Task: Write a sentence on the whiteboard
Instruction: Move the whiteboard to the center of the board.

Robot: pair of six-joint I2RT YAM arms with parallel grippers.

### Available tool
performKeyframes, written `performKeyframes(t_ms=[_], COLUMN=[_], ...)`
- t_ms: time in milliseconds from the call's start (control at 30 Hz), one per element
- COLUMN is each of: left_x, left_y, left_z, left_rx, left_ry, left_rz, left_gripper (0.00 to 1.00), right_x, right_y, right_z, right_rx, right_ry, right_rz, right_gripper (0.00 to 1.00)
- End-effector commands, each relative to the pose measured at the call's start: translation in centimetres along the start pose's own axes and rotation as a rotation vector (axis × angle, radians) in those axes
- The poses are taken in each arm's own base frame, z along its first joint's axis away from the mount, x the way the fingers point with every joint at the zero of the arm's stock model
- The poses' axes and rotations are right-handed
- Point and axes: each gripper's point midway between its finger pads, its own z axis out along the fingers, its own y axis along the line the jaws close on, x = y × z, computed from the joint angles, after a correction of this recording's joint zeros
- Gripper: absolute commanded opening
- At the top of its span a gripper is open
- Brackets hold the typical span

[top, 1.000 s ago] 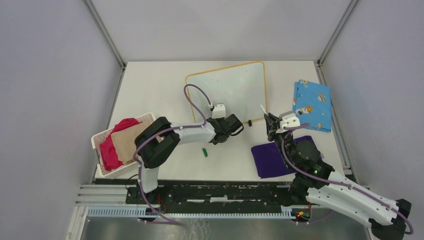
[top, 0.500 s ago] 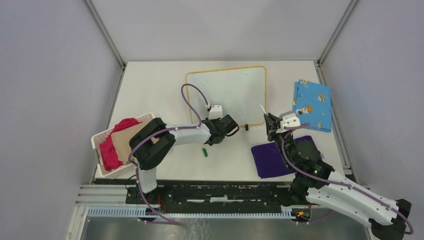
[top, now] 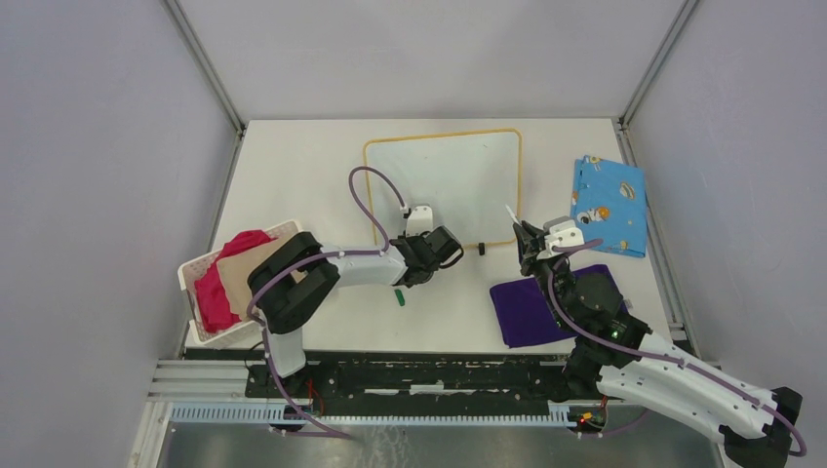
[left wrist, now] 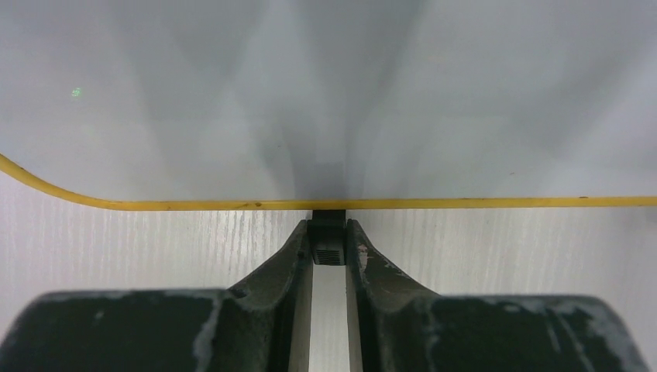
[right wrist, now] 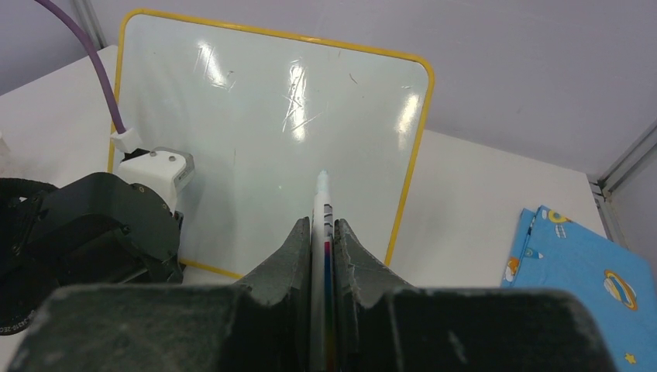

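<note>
The whiteboard (top: 444,180) lies flat at the middle back of the table, glossy white with a yellow rim (left wrist: 480,202). No sentence is in view on it; only a tiny green speck (left wrist: 76,92) shows. My left gripper (top: 449,250) (left wrist: 328,234) sits at the board's near edge, shut on a small black tab (left wrist: 328,246) fixed to the rim. To the right of the board, my right gripper (top: 528,249) (right wrist: 324,229) is shut on a white marker (right wrist: 321,203), whose bare tip (top: 509,210) points toward the board from just off its near right corner.
A second black tab (top: 481,248) sits on the near rim. A green cap (top: 398,296) lies on the table below the left gripper. A white basket (top: 191,278) of cloths stands at the left. A purple cloth (top: 527,310) and a blue patterned cloth (top: 610,203) lie at the right.
The whiteboard has swung from tilted to nearly square with the table. The left gripper drew back a little toward the arm bases and its jaws narrowed onto the tab. The right arm stayed still.
</note>
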Motion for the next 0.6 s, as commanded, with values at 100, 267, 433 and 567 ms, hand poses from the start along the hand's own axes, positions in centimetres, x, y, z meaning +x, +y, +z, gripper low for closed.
performKeyframes(t_ms=[100, 267, 433, 567], left_x=[3.0, 3.6, 3.1, 2.7], left_y=[-0.7, -2.2, -2.1, -1.9], left_z=[-2.7, -4.2, -4.6, -5.6], left_rx=[0.040, 0.066, 0.059, 0.094], left_ry=[0.033, 0.028, 0.015, 0.014], left_rz=[0.004, 0.002, 0.005, 0.006], left_gripper=[0.02, 0.02, 0.02, 0.34], right_x=[-1.8, -1.7, -1.8, -2.1], right_y=[0.0, 0.2, 0.2, 0.1], right_z=[0.3, 0.4, 0.3, 0.3], right_rx=[0.005, -0.001, -0.003, -0.002], right_ry=[-0.034, -0.032, -0.034, -0.037], right_rz=[0.036, 0.037, 0.042, 0.038], right_gripper=[0.00, 0.00, 0.00, 0.00])
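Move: The whiteboard lies flat at the left hand's level, its middle about 16 cm ahead and 7 cm to the right; that hand already grips the black clip on its near edge. The other black clip is level with it, some 17 cm to the right, and the green cap about 12 cm back and 4 cm left. From the right hand, holding the marker, the whiteboard's middle is roughly 22 cm ahead, 17 cm left and 27 cm below. Still pinching the near-edge clip, the left hand drags the whiteboard back about 5 cm and 2.5 cm right. ##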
